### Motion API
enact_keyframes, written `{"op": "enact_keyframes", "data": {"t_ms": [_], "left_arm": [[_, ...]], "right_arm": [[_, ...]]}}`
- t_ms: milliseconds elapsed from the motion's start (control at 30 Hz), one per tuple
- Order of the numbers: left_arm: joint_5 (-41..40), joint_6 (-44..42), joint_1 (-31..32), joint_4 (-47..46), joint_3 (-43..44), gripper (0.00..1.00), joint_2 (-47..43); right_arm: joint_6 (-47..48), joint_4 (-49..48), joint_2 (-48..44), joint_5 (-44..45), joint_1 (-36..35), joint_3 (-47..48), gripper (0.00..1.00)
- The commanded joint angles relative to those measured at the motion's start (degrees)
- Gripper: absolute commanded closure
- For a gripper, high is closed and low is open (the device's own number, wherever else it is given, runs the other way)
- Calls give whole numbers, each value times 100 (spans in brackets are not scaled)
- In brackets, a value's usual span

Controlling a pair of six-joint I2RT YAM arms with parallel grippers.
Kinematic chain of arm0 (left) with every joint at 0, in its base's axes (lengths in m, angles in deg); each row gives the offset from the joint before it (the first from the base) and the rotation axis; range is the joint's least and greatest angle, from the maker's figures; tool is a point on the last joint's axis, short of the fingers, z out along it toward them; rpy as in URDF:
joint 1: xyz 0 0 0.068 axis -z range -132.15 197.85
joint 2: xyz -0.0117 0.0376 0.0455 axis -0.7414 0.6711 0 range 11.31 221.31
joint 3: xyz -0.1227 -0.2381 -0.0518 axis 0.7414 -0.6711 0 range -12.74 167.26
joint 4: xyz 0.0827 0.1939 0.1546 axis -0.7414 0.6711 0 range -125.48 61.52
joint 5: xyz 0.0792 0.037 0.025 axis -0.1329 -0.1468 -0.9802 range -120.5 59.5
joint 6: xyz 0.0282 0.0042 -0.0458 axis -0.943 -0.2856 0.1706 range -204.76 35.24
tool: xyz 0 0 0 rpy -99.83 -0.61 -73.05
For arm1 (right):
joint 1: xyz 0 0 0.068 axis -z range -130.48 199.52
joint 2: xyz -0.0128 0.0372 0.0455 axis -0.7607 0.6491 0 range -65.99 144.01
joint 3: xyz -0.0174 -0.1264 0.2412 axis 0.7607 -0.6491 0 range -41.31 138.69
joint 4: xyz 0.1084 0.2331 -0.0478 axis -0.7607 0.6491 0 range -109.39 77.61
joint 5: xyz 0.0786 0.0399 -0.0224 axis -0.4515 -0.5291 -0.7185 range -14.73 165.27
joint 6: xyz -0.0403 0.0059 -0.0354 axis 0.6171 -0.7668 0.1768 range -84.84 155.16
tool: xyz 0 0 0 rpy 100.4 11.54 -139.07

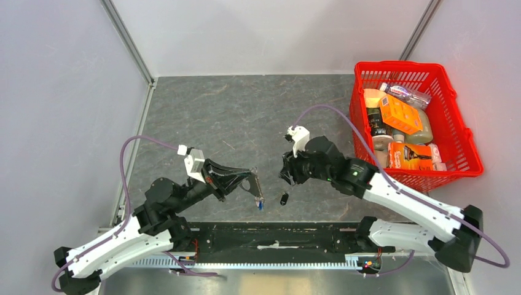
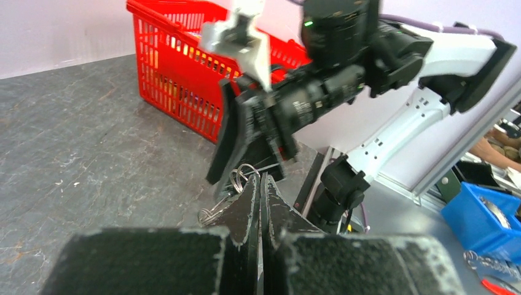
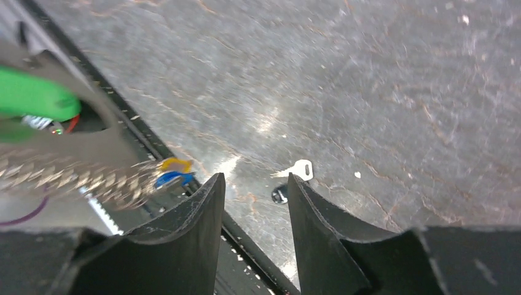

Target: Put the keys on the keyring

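Observation:
My left gripper is shut on the keyring, whose silver wire loops stick out to the left of the fingertips. Below it hang the twisted chain, blurred, the green tag, and keys with blue and yellow caps. My right gripper stands open just right of the keyring, holding nothing. Under it on the table lies a silver key beside a small black piece.
A red basket full of groceries stands at the back right. A black rail runs along the table's near edge between the arm bases. Metal frame posts rise at the back left and back right.

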Motion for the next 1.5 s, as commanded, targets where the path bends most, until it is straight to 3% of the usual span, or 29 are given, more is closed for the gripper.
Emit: {"op": "enact_keyframes", "data": {"t_ms": [0, 200, 567, 900, 1167, 1467], "left_arm": [[-444, 300, -13, -237, 431, 98, 159], [-887, 509, -10, 8, 829, 98, 403], [-1147, 893, -16, 19, 1268, 98, 805], [-1303, 1175, -21, 28, 1497, 98, 1034], [-1295, 1236, -12, 121, 1624, 98, 1011], [-1262, 1265, -13, 201, 1659, 98, 956]], "right_arm": [[696, 488, -430, -790, -2, 360, 51], [1169, 694, -793, -1783, -3, 579, 52], [1225, -9, -680, -1972, -107, 437, 52], [1784, -382, -632, -903, -933, 206, 49], [2123, -970, -985, -112, -1136, -292, 49], [2601, -1881, -947, 183, -1364, -673, 49]]}}
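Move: The keyring still hangs from the left fingertips, its middle about 9 cm left, 8 cm back and 8 cm above the right hand. Its blue-tagged key dangles lower, some 8 cm left, 10 cm back and 2 cm above the right hand. The key with the black fob lies about 14 cm below the right hand, 1 cm back and 1 cm left; from the left hand it is roughly 6 cm ahead, 9 cm right and 27 cm down. Half-open right hand draws back 5 cm, rises and turns counter-clockwise towards the keyring, which left raises 6 cm. ##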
